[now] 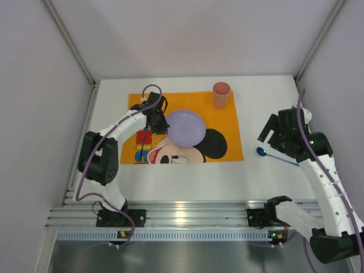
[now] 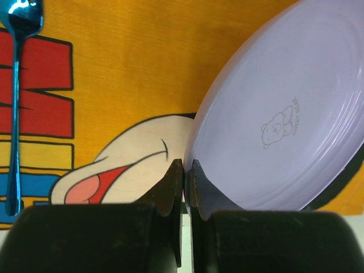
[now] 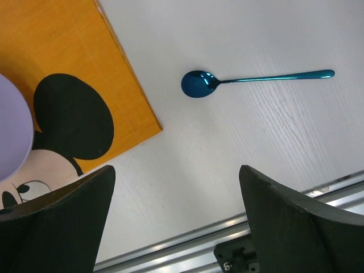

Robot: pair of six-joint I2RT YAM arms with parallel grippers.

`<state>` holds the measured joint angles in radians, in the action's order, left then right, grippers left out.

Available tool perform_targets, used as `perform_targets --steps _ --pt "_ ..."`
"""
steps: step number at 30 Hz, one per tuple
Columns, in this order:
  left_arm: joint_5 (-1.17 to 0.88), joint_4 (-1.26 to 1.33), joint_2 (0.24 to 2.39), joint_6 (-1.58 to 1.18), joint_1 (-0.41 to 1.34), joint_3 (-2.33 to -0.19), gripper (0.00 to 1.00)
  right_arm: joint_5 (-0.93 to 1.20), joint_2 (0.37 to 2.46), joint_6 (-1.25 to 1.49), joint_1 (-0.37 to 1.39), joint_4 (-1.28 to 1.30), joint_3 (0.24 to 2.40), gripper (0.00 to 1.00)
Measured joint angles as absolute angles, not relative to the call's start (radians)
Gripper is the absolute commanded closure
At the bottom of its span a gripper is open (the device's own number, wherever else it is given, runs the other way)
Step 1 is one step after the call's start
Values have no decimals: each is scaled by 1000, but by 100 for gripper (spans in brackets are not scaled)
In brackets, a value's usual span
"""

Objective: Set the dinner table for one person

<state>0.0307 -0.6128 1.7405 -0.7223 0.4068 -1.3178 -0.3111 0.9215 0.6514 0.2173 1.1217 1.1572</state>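
The white dinner table (image 1: 187, 176) carries an orange mouse-print placemat (image 1: 227, 116). A lilac plate (image 1: 186, 126) lies over the placemat's middle. My left gripper (image 1: 158, 122) is shut on the plate's left rim; in the left wrist view the jaws (image 2: 186, 165) pinch the edge of the plate (image 2: 284, 114), which looks tilted. A pink cup (image 1: 221, 94) stands at the placemat's far right corner. A blue spoon (image 1: 276, 154) lies on bare table right of the placemat. My right gripper (image 1: 278, 133) hovers open above it, and the spoon (image 3: 199, 83) shows beyond the open gripper (image 3: 176, 170).
A second shiny blue utensil (image 2: 16, 102) lies on the placemat (image 2: 131, 57) left of the plate. The silver ridged rail (image 1: 182, 219) runs along the near edge with both arm bases on it. White walls close in the left, far and right sides.
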Motion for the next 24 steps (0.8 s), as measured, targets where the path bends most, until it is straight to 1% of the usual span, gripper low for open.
perform_targets --steps 5,6,7,8,9,10,11,13,18,21,24 --pt "20 -604 1806 -705 354 -1322 100 -276 957 627 217 1073 1138 9" --pt "14 -603 1814 -701 344 -1329 99 -275 957 620 215 1070 1131 9" --pt "11 -603 1825 -697 337 -1340 94 -274 958 614 212 1066 1124 9" --pt "9 -601 1836 -690 332 -1351 83 -274 964 603 204 1063 1114 9" --pt "7 -599 1846 -682 329 -1363 57 -275 972 595 193 1057 1104 8" --pt "4 -597 1855 -672 327 -1372 47 -276 983 582 176 1048 1088 8" --pt "1 -593 1859 -665 327 -1377 40 -277 999 571 158 1037 1068 8" --pt "-4 -591 1860 -653 327 -1377 32 -265 1050 550 104 1013 1016 9" --pt "-7 -591 1858 -630 328 -1380 32 -181 1238 513 -89 955 929 9" --pt "-7 -594 1842 -622 327 -1381 34 -142 1308 506 -171 931 939 9" --pt "-11 -595 1794 -618 326 -1378 35 -99 1370 508 -213 905 971 10"
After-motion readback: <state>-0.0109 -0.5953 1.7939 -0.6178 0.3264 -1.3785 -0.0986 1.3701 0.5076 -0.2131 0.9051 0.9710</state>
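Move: The plate hangs by its left rim from the left fingers, and its resting place on the orange mat is centred about 3 cm ahead, 6 cm right and 7 cm below. The fork lies some 10 cm left and 1 cm back; the cup stands about 13 cm ahead and 25 cm right. The spoon's middle is about 3 cm ahead, 8 cm right and 20 cm below the open right gripper; the mat's near right corner is 2 cm ahead, 8 cm left. Ease the left gripper about 3 cm forward with a little left and down, carrying the plate onto the mat, then open the fingers to let go of its rim and rise clear. Meanwhile drop the open right gripper some 15 cm and shift it about 7 cm right over the spoon, tipping the fingers steeper down, without touching the spoon yet. ##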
